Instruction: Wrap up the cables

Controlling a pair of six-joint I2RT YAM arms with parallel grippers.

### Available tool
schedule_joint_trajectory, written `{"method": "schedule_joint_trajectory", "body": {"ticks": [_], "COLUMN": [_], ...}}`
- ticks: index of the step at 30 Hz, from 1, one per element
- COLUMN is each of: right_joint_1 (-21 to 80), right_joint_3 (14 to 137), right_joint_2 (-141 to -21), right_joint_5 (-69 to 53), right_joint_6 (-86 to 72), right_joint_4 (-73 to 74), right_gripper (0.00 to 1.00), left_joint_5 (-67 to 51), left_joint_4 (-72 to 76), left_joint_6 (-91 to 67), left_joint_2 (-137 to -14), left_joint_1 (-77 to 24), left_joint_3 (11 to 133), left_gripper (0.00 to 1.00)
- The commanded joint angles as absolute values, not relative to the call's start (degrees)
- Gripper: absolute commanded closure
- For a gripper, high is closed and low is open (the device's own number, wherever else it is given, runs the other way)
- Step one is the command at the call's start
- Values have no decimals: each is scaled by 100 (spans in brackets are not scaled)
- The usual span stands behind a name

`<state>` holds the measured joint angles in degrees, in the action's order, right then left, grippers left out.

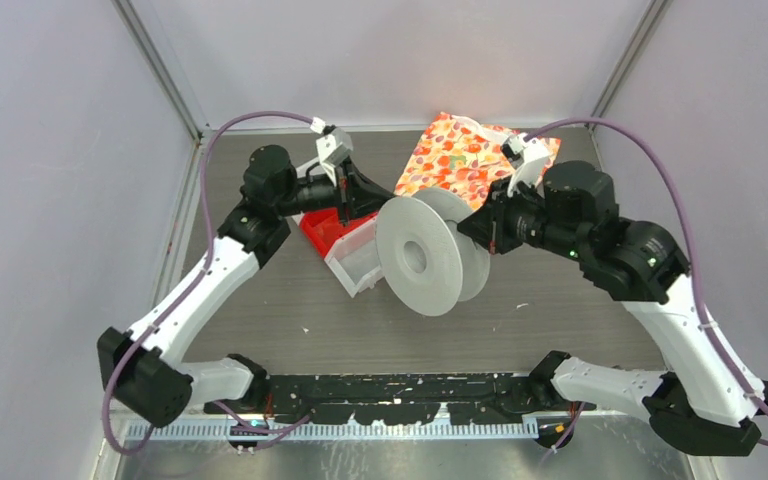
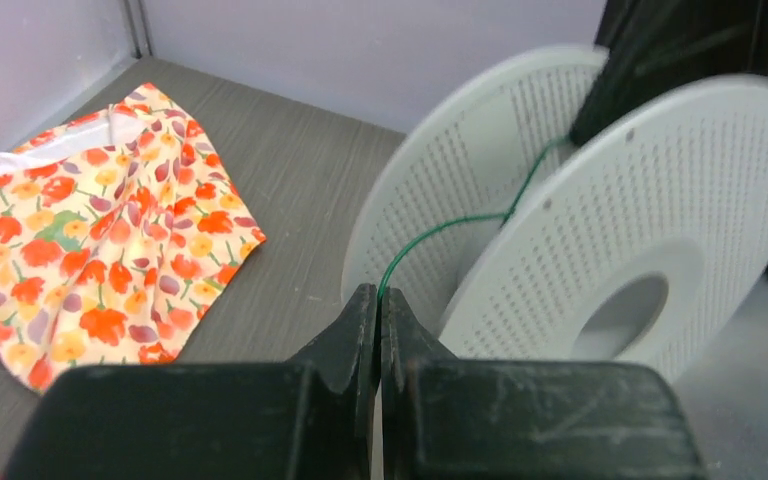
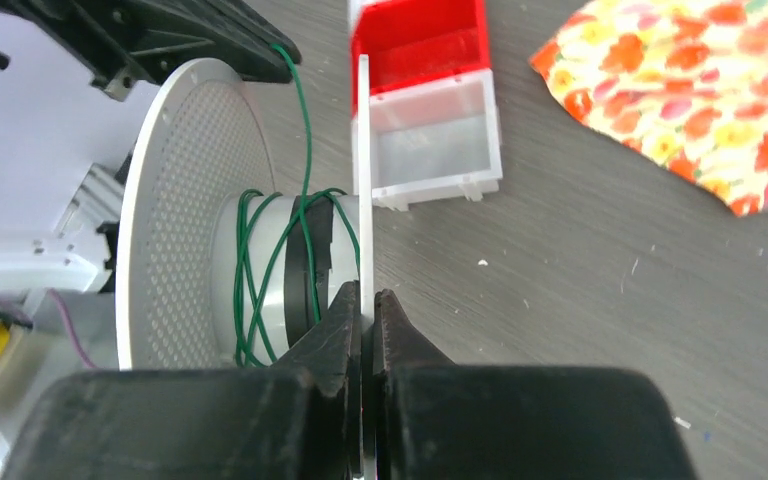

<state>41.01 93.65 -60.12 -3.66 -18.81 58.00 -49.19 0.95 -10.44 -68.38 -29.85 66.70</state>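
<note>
A thin green cable (image 2: 440, 228) runs from my left gripper (image 2: 378, 297), which is shut on it, up between the two flanges of a white perforated spool (image 2: 660, 200). In the right wrist view the cable (image 3: 306, 150) comes down from the left gripper's black fingers (image 3: 210, 45) and lies in a few loose crossed turns around the spool's hub (image 3: 260, 270). My right gripper (image 3: 363, 302) is shut on the thin rim of the spool's flange. From above, the spool (image 1: 422, 255) stands on edge between the left gripper (image 1: 380, 194) and the right gripper (image 1: 468, 222).
A floral cloth (image 1: 470, 155) lies at the back of the table behind the spool. A red bin (image 1: 325, 230) and a clear white bin (image 1: 360, 262) sit side by side just left of the spool. Grey walls enclose the table on three sides.
</note>
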Motion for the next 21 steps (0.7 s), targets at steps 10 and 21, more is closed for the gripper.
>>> {"method": "schedule_joint_trajectory", "body": {"ticks": [10, 21], "right_joint_1": [3138, 2039], "right_joint_3": [7433, 5539], "right_joint_2": [-5547, -4982], "right_joint_5": [487, -537], "right_joint_6": [-3525, -4249], "right_joint_4": [3497, 2531], "right_gripper": [100, 100], "left_joint_5": [-5311, -4411], "left_joint_4": [4597, 4464], "left_joint_6": [-4720, -5724], "left_joint_2": [-9222, -10248], "left_joint_1": [-2918, -3069], "left_joint_3": [6252, 6144], "left_gripper": [100, 99]}}
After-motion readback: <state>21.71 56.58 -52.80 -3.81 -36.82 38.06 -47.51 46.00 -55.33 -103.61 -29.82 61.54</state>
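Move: The spool, its right-hand flange already pinched by the right hand, has its middle about 7 cm to the right of the left hand, 7 cm back and slightly lower. From the right hand that middle is some 5 cm left, 2 cm back and 4 cm below. Some 35 cm under the left hand, the empty white bin stands about 8 cm ahead and 6 cm left, and the floral cloth about 28 cm ahead and 18 cm right. The green cable, still pinched in the left fingers, is carried down about 13 cm, forward 10 and right 7, past the forward side of the spool, while that wrist rolls some 40 degrees about its pointing direction. The right hand keeps hold of the flange and lowers the spool about 15 cm, also going forward and right, turning clockwise and tipping down. ##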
